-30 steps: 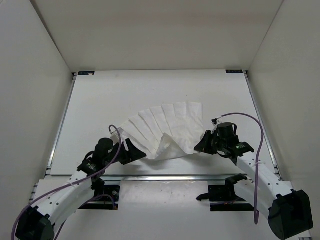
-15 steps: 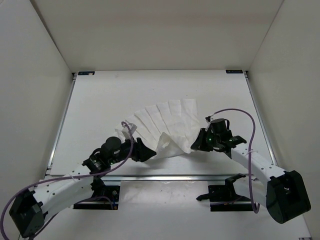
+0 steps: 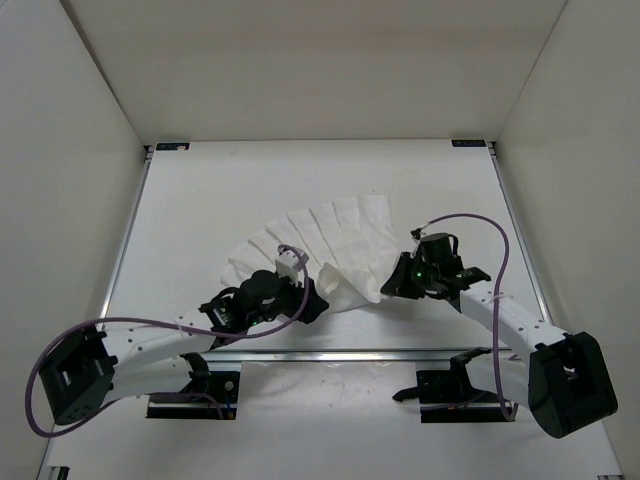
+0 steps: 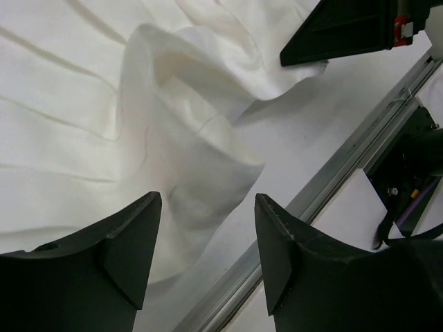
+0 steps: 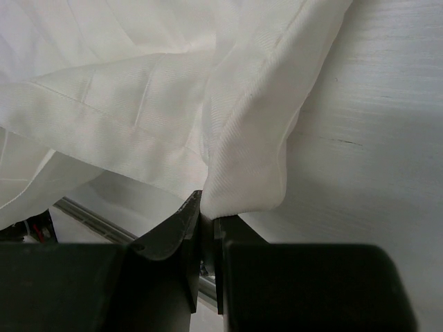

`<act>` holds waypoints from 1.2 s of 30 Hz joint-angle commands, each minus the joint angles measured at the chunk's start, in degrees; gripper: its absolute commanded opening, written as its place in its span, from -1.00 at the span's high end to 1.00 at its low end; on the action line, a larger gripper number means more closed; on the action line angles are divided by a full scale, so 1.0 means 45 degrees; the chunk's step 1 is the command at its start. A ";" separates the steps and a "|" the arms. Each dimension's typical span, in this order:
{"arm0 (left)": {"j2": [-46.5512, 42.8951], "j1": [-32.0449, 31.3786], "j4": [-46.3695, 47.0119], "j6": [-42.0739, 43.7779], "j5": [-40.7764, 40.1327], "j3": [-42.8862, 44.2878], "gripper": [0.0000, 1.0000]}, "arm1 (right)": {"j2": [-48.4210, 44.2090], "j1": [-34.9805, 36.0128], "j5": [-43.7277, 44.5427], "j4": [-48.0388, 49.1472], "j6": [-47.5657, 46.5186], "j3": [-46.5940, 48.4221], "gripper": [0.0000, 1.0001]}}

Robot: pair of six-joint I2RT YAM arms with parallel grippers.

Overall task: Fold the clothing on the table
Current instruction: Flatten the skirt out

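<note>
The clothing (image 3: 330,240), a white pleated fan of thin fabric, lies on the table (image 3: 200,190) with its near hem bunched into a raised fold (image 4: 187,104). My right gripper (image 3: 392,288) is shut on the clothing's near right corner (image 5: 249,173), which hangs folded over the jaws of the right gripper (image 5: 208,207). My left gripper (image 3: 312,300) hovers at the near middle hem, open, above the rumpled edge. In the left wrist view the left gripper (image 4: 208,200) has nothing between its fingers, and one black finger of the right gripper (image 4: 346,34) shows at the upper right.
A metal rail (image 3: 350,352) runs along the table's near edge, close under both grippers, and shows again as the rail (image 4: 346,159) in the left wrist view. Side rails (image 3: 125,240) and white walls enclose the table. Purple cables (image 3: 470,222) loop from both arms.
The left arm has swung right along the near edge to the middle of the hem. The right gripper has drawn its corner slightly left, and the cloth is bunched up about as before.
</note>
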 commanded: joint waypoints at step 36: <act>0.3586 0.6787 -0.7450 0.5541 0.1414 1.4186 1.00 | 0.4101 -0.2811 -0.7760 0.1367 0.0918 1.2067 1.00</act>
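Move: The skirt's loose near corner stands up in a fold just by the open left fingers, about 3 cm to the right, 2 cm ahead and 1 cm lower. The pleated body's middle lies roughly 12 cm ahead of the left hand, 3 cm to its left and 8 cm down. The right hand already grips its own corner; from it the loose corner is about 9 cm to the left, level with it, and the body's middle 10 cm ahead, 16 cm left, 5 cm below. The skirt's loose corner is pinched as the left hand slips about 3 cm right and shuts its fingers, the right keeping its hold on the other. Both then whip the cloth up some 30 cm and forward, easing back near the top before reaching out again; the left also swings left to spread it, and both wrists tip up about 30 degrees. ##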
